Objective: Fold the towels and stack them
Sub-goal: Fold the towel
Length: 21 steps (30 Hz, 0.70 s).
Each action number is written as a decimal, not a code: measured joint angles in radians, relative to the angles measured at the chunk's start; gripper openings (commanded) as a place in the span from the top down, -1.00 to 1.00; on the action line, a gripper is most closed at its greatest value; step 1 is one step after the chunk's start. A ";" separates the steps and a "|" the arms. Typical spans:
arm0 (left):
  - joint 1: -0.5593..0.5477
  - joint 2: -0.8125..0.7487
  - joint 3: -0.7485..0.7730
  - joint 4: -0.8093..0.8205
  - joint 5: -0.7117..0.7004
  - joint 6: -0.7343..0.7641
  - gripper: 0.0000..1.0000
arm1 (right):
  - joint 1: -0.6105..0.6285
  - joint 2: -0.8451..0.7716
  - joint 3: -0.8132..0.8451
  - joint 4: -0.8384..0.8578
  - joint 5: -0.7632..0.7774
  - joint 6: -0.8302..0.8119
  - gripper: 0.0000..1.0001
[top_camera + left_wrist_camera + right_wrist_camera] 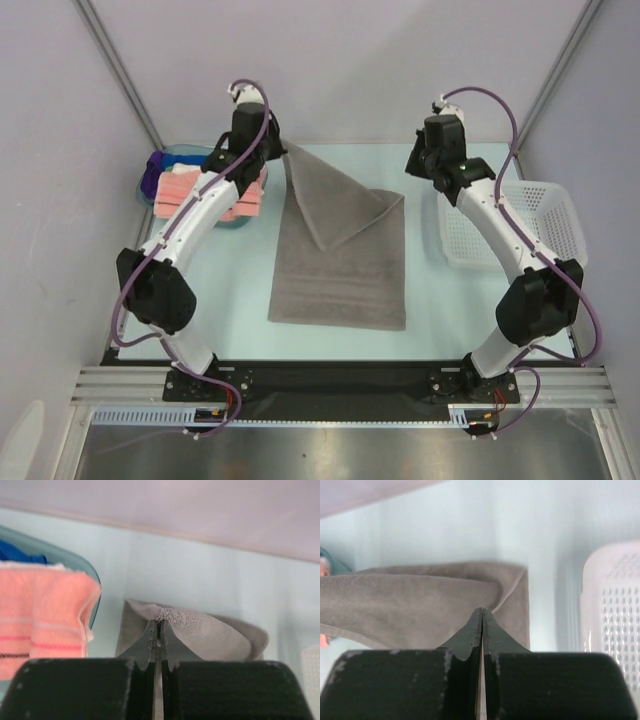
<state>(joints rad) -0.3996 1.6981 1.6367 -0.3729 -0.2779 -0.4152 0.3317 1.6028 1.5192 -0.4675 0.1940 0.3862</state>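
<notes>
A grey towel (340, 270) lies spread in the middle of the table, its far left corner pulled up and over into a slanted fold. My left gripper (279, 151) is shut on that raised corner; in the left wrist view the terry cloth (215, 635) bunches at the closed tips (159, 626). My right gripper (422, 165) hovers past the towel's far right corner, shut with nothing in it. The right wrist view shows the closed tips (482, 611) above the grey towel (420, 610). Folded pink towels (245, 200) (45, 615) sit stacked at the left.
A translucent blue tub (190, 153) (85, 565) at the far left holds the pink stack and a blue-purple cloth (155, 165) (20, 555). A white mesh basket (540, 225) (615, 600) stands at the right. Grey walls close in the back and sides.
</notes>
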 measured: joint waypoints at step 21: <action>-0.017 0.047 -0.097 0.009 0.002 0.033 0.99 | 0.319 0.171 -0.185 0.205 -0.040 0.070 0.48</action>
<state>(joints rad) -0.4164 1.7447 1.5402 -0.3641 -0.2760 -0.3820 0.6510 1.7741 1.3342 -0.2623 0.1543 0.4564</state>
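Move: The left gripper holds a gathered edge of the grey towel aloft. The towel's far left corner lies about 8 cm ahead of it, 27 below, the coral towels roughly 18 cm to its left and 2 farther out. From the shut, empty right gripper, the flap's low point hangs some 20 cm left, 6 back and 22 below. The towel's far right corner is about 12 cm ahead and 1 right; the white basket some 25 cm right and 1 ahead. Bring the right gripper up a touch, then sweep it left about 15 cm, down 12 and back some 6 over the towel towards the low part of the flap, turning it counter-clockwise and parting the fingers about a quarter. Keep the left grip on the towel; finish its lift of about 4 cm, then lower it some 10 cm, tipping the fingers slightly down. ##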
